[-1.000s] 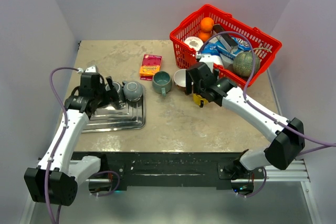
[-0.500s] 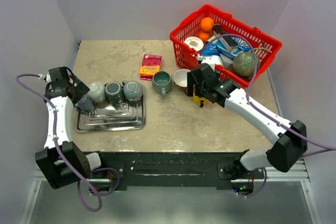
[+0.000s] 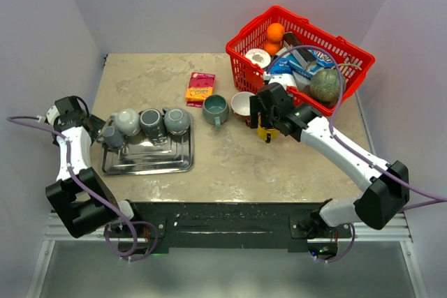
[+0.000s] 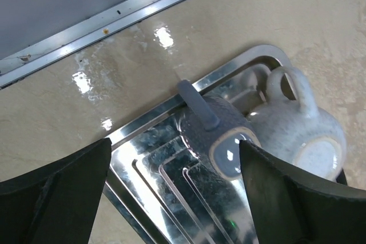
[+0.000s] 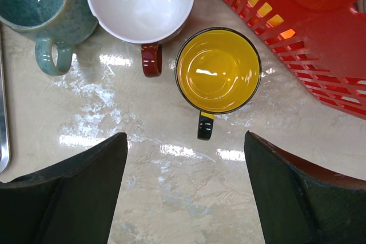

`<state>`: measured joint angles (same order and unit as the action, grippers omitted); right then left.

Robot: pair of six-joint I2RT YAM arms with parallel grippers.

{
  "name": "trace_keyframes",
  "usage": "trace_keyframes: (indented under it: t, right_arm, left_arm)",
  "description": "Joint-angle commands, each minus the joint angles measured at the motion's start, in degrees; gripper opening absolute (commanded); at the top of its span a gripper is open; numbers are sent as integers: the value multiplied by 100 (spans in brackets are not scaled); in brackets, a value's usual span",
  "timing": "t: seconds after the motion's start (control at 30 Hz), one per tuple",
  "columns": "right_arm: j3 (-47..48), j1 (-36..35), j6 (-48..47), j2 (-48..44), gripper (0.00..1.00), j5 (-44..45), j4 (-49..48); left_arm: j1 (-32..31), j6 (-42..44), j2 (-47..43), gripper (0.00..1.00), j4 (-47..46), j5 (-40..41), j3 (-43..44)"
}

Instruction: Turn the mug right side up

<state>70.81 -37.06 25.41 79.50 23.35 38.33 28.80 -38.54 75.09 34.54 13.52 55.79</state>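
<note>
Several mugs stand on the steel tray (image 3: 150, 162). A small dark blue-grey mug (image 4: 220, 138) sits upside down at the tray's left end, handle toward the table edge. Beside it a pale speckled mug (image 4: 300, 132) is also bottom up. My left gripper (image 4: 174, 144) hangs open just above the dark mug and holds nothing; from above the left gripper (image 3: 103, 132) is at the tray's left end. My right gripper (image 5: 186, 135) is open above the table, just short of the upright yellow mug (image 5: 217, 70).
An upright teal mug (image 3: 216, 108) and a white mug with a red handle (image 3: 242, 105) stand mid-table. A red basket (image 3: 300, 57) of groceries fills the back right. An orange packet (image 3: 200, 88) lies behind the mugs. The left wall is close to the left arm.
My left arm has swung from over the tray's mugs out to the tray's left end, gripper still open. The right arm has barely moved.
</note>
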Motion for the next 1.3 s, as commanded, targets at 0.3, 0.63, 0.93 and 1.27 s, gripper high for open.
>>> trace_keyframes:
  t: [0.3, 0.63, 0.93, 1.27]
  right_arm:
    - [346, 32, -80, 100, 85, -288, -45]
    - [355, 32, -89, 135, 85, -340, -53]
    - [206, 32, -45, 153, 85, -454, -123]
    - [-49, 32, 69, 162, 84, -622, -273]
  left_arm:
    - [73, -435, 436, 79, -1195, 459, -420]
    - [73, -434, 814, 76, -1380, 336, -560]
    - [65, -715, 586, 68, -871, 230, -789]
    - [56, -1155, -397, 67, -537, -454, -1675]
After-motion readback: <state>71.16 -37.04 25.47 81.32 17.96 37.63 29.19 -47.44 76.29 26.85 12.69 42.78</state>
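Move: The small blue-grey mug at the tray's left edge lies about 3 cm ahead of the left hand, 3 cm to its right and some 7 cm below, its handle turned towards the hand. The white mug stands about 6 cm farther out than that mug and 5 cm to its right; the dark grey mug is about 8 cm ahead of the left hand and 17 cm to its right. From the right hand, the blue-grey mug lies some 50 cm left, 4 cm back and 14 cm down. Down to the blue-grey mug's handle goes the left hand, about 7 cm in all, first edging a little forward and left, then drawing some 4 cm back and as much right while still sinking slightly. Its fingers narrow by under a third and stay well open; one fingertip comes against the handle and drags the mug along the tray, the wrist turning about 10 degrees. ##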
